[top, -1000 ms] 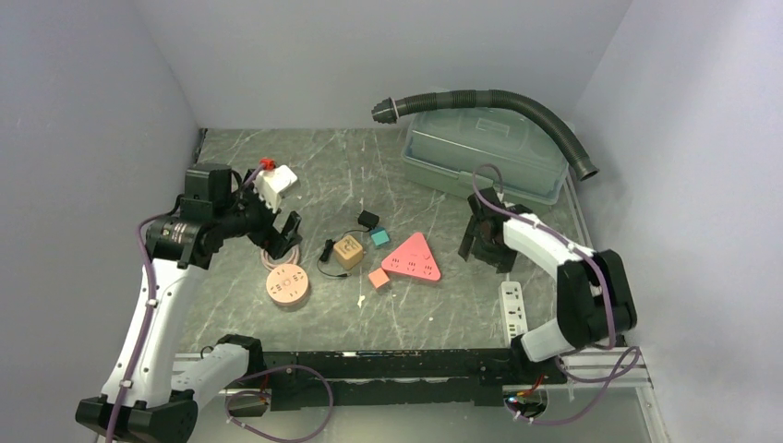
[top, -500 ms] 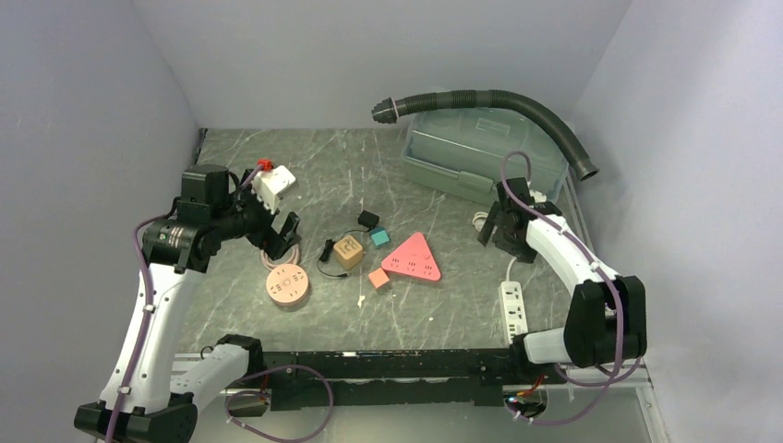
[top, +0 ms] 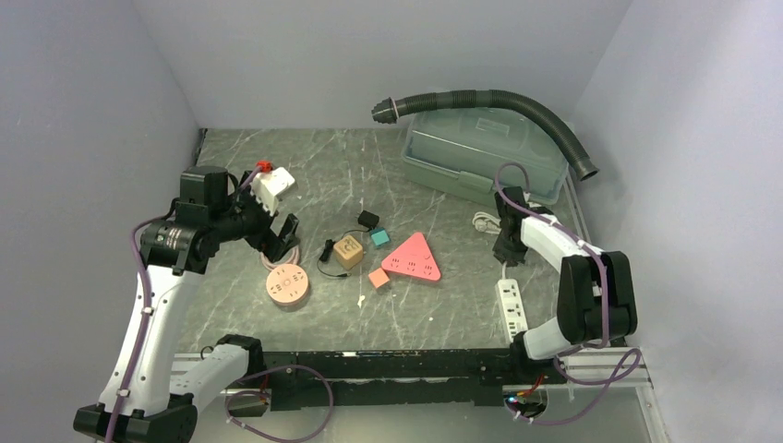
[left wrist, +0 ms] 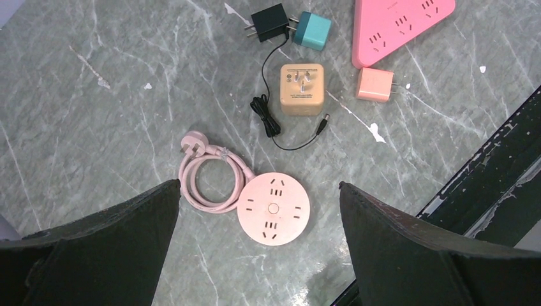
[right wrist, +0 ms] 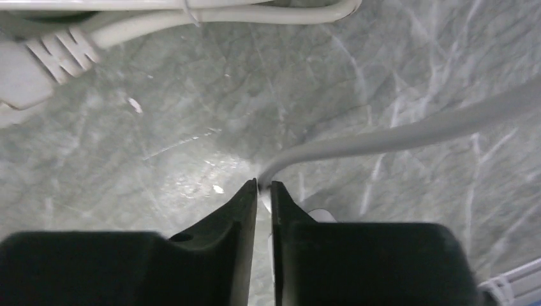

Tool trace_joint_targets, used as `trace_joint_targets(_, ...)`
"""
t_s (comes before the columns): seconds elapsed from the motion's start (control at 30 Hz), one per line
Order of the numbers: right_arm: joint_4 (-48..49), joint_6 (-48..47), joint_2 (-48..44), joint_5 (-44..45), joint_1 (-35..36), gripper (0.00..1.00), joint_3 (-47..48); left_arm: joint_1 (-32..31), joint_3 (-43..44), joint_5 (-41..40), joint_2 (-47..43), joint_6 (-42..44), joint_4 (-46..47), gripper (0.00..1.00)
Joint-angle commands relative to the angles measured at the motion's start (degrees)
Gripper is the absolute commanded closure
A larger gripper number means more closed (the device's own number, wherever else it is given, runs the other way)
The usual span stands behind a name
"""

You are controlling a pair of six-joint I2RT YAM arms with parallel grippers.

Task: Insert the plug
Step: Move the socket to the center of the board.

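Observation:
A white power strip [top: 511, 306] lies at the right front, and its white cable [right wrist: 395, 134] runs back to a white plug [right wrist: 25, 70] lying on the table near the bin. My right gripper [right wrist: 263, 185] points down at the table, its jaws nearly together with the white cable pinched between the tips. In the top view it [top: 506, 251] stands just behind the strip. My left gripper [left wrist: 258, 183] hangs wide open and holds nothing, high over a round pink socket [left wrist: 273, 208] with its coiled pink cord [left wrist: 210, 178].
A pink triangular power strip [top: 413, 257], a tan cube adapter [left wrist: 302, 89], a black adapter [left wrist: 269, 21], a teal plug [left wrist: 314, 30] and a small pink plug [left wrist: 374, 84] lie mid-table. A grey lidded bin [top: 480, 152] with a dark corrugated hose [top: 517, 101] stands at the back right.
My right gripper swung toward the right wall, came down behind the white strip, and closed from wide open onto the white cable. The left arm barely moved.

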Motion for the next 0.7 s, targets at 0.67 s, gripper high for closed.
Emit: trace_joint_targets(0.67, 5.02, 24.06, 16.47, -0.58, 8.2, 1.0, 22.97, -1.45, 1.12, 14.72, 1.12, 0.33, 0.1, 0.0)
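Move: The socket's white cable lies right at my right fingertips. The white socket's middle is about 12 cm back and 2 cm to the right, a touch lower. The pink triangular socket stands level with this hand, some 21 cm to its left; the plug lies about 11 cm ahead and 4 cm left. From my left hand the held stretch of cable is roughly 50 cm right, 4 cm ahead and 25 cm below. I finish closing my right fingers on the white cable just beyond the socket's end and haul it forward and to the left, about 12 cm out and 8 cm across, past the pink socket's right side towards the green box. I rise some 3 cm on the way and swing the fingertips outward by about 15 degrees, keeping the pinch. ##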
